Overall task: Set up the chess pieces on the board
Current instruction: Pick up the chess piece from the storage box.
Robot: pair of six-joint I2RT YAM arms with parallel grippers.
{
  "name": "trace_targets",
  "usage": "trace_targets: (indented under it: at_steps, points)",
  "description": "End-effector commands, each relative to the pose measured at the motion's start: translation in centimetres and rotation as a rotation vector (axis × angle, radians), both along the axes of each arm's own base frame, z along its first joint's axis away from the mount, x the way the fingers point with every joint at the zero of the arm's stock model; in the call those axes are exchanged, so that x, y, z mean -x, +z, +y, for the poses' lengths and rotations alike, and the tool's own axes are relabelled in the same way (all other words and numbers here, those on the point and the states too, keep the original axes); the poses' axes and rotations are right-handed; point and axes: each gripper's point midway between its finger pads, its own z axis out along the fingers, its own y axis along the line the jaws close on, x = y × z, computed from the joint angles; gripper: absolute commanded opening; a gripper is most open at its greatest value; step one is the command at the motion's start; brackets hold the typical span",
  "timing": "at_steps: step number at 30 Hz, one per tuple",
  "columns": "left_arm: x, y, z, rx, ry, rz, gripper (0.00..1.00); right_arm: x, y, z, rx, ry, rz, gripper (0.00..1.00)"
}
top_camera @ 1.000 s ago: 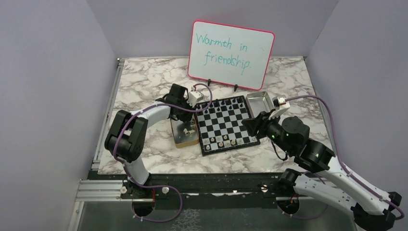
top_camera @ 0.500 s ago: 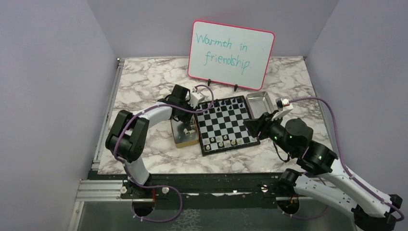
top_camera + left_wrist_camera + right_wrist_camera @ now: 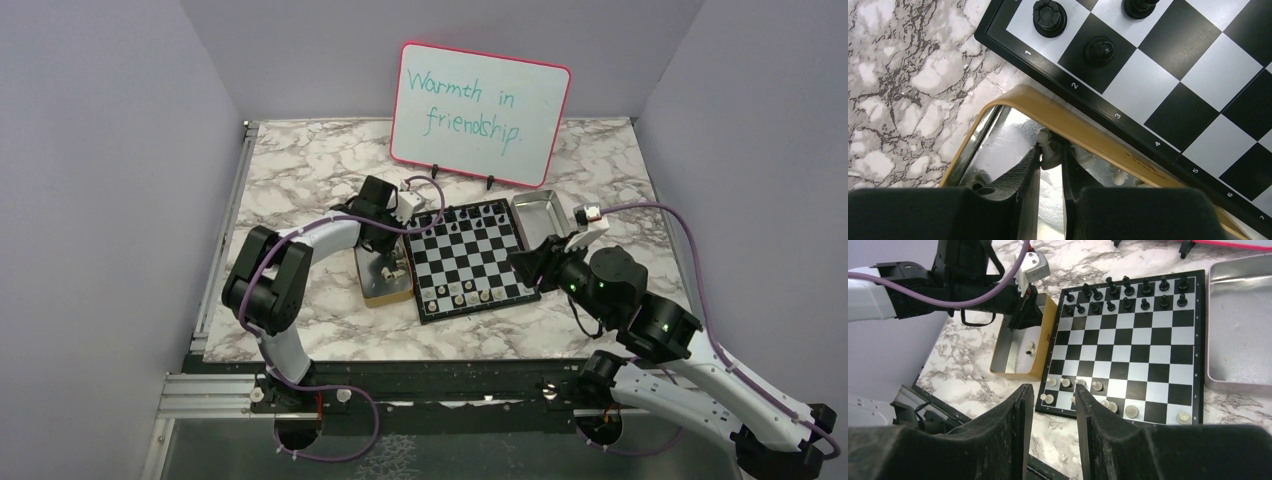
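Note:
The board (image 3: 465, 255) lies mid-table, with black chess pieces (image 3: 1128, 290) on its two far rows and several cream ones (image 3: 1098, 386) on its near rows. My left gripper (image 3: 385, 262) reaches down into the tan box (image 3: 380, 290) left of the board. In the left wrist view its fingertips (image 3: 1050, 152) are shut on a cream pawn (image 3: 1048, 145) against the box's inner wall (image 3: 1083, 125). More cream pieces (image 3: 1119, 177) lie loose beside it. My right gripper (image 3: 1053, 390) hovers open by the board's right edge, holding nothing.
A silver metal tray (image 3: 540, 212) sits against the board's right side. A pink-framed whiteboard (image 3: 480, 100) stands behind. A black rook (image 3: 1049, 16) and a black pawn (image 3: 1099, 50) stand on the board corner nearest the box. Marble tabletop lies all around.
The left jaws have closed in on the cream pawn inside the box. The right arm has shifted only slightly.

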Motion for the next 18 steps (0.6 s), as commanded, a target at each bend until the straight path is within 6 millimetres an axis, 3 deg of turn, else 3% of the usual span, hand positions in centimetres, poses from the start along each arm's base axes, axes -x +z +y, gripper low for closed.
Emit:
trace_targets:
  at_steps: [1, 11, 18]
  points:
    - [0.0, 1.0, 0.0, -0.028, 0.035, 0.010, 0.13, -0.4, -0.3, -1.0, -0.028, -0.090, 0.048, 0.41]
    - [1.6, 5.0, -0.2, 0.047, 0.088, -0.029, 0.10, 0.0, -2.0, 0.9, -0.074, -0.040, 0.126, 0.41]
    - [3.2, 9.9, -1.7, 0.187, 0.021, -0.107, 0.10, 0.7, -3.1, 4.0, -0.134, 0.055, 0.219, 0.41]
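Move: My left hand already pinches the white pawn down in the storage box. The chessboard it is bound for has its middle about 14 cm to the right and 1 cm back, some 2 cm lower. The black corner rook stands about 6 cm ahead and 4 cm right; loose white pieces lie roughly 4 cm back and 1 cm right in the box. From my right hand the board's middle is some 15 cm ahead, 8 cm left and 25 cm below. Keeping my pinch on the white pawn, I ease my left hand back a little over 1 cm inside the box, then lift it ever faster, about 7 cm in all, up away from the box floor. Meanwhile my empty right hand, fingers still apart, sinks some 3 cm towards the board, drifts left and tips its fingers about 10 degrees down. ##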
